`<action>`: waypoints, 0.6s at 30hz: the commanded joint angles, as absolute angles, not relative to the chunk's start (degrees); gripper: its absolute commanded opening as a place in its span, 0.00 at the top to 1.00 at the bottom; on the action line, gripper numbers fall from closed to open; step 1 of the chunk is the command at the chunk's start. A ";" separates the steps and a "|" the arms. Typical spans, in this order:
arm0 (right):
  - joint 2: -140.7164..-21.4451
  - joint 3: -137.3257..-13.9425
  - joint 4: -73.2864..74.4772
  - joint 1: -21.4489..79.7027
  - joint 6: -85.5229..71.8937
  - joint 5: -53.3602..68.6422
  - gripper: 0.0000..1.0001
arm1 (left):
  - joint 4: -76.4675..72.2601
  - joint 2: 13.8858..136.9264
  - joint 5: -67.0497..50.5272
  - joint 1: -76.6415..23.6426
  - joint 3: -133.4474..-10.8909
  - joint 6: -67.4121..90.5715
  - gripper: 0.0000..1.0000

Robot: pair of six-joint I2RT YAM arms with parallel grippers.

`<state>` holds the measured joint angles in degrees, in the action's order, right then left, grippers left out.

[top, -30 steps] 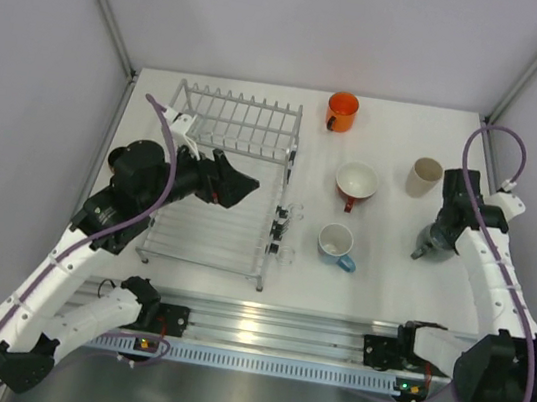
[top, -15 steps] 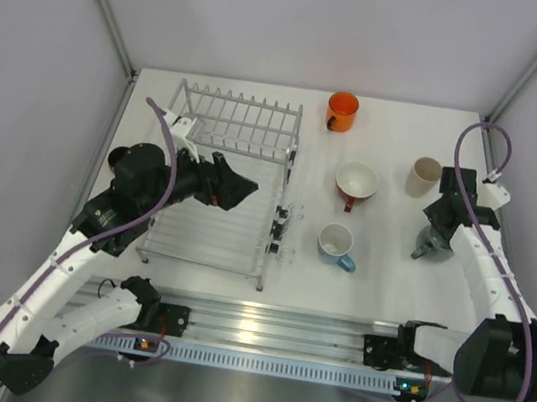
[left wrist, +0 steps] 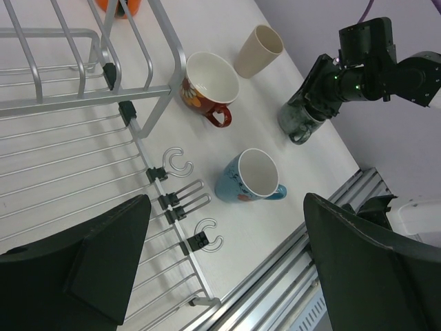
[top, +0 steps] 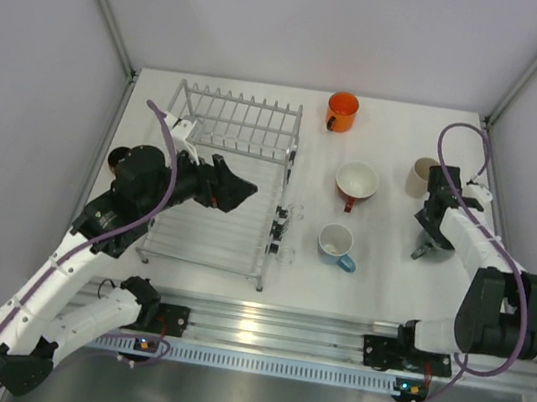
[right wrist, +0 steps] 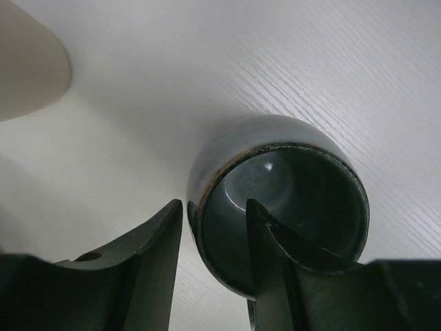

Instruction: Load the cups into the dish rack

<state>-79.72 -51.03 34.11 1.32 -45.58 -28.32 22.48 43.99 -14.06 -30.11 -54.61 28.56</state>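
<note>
A dark grey-green cup (right wrist: pixel 275 200) stands upright on the table at the right (top: pixel 423 248). My right gripper (right wrist: pixel 213 207) is open astride its rim, one finger inside and one outside with a small gap. A beige cup (top: pixel 420 173) stands just beyond it. An orange cup (top: pixel 343 109), a red cup with white inside (top: pixel 356 182) and a light blue cup (top: pixel 335 242) stand in the middle. The wire dish rack (top: pixel 240 121) sits on the left. Above it my left gripper (top: pixel 239 192) hovers wide open and holds nothing.
Wire hooks (top: pixel 285 226) stick out from the rack's right side, close to the blue cup. An aluminium rail (top: pixel 261 321) runs along the near table edge. Enclosure walls stand close on the left, back and right.
The right arm's wrist has shifted left and down, and its jaws have narrowed slightly round the dark cup's rim. The left arm has stayed still.
</note>
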 commanded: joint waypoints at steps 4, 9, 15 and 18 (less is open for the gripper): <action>-79.19 -49.22 30.23 0.70 -45.70 -28.83 0.72 | 20.83 42.63 -13.89 -29.97 -54.84 27.51 0.02; -76.74 -48.60 30.67 0.70 -44.83 -29.18 0.86 | 20.83 43.24 -13.97 -30.06 -55.28 27.77 0.02; -72.08 -47.99 31.55 0.70 -43.77 -26.29 1.00 | 20.92 44.03 -14.50 -29.97 -55.72 28.39 0.03; -68.13 -47.90 32.25 0.62 -42.98 -23.82 1.00 | 20.92 44.21 -14.76 -29.97 -55.81 28.56 0.04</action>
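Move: The grey mug's middle lies about 2 cm back, 3 cm to the right and 4 cm below the right hand, whose half-open fingers already straddle the mug's forward-left rim. The beige cup stands some 14 cm straight ahead, the red-handled cup about 10 cm ahead and 18 cm left, and the blue mug about 5 cm back and 21 cm left, all some 4 cm lower. From the left hand the grey mug lies roughly 7 cm ahead, 46 cm right and 28 cm down. The right hand sinks its last centimetre over the grey mug's rim while its fingers close from nearly half open to almost shut, pinching the wall with one finger inside the mug and the other outside. Keeping that pinch, it then draws back towards the base and a little left, about 1.5 cm, and starts to rise by some 1 cm, barely tilting. ##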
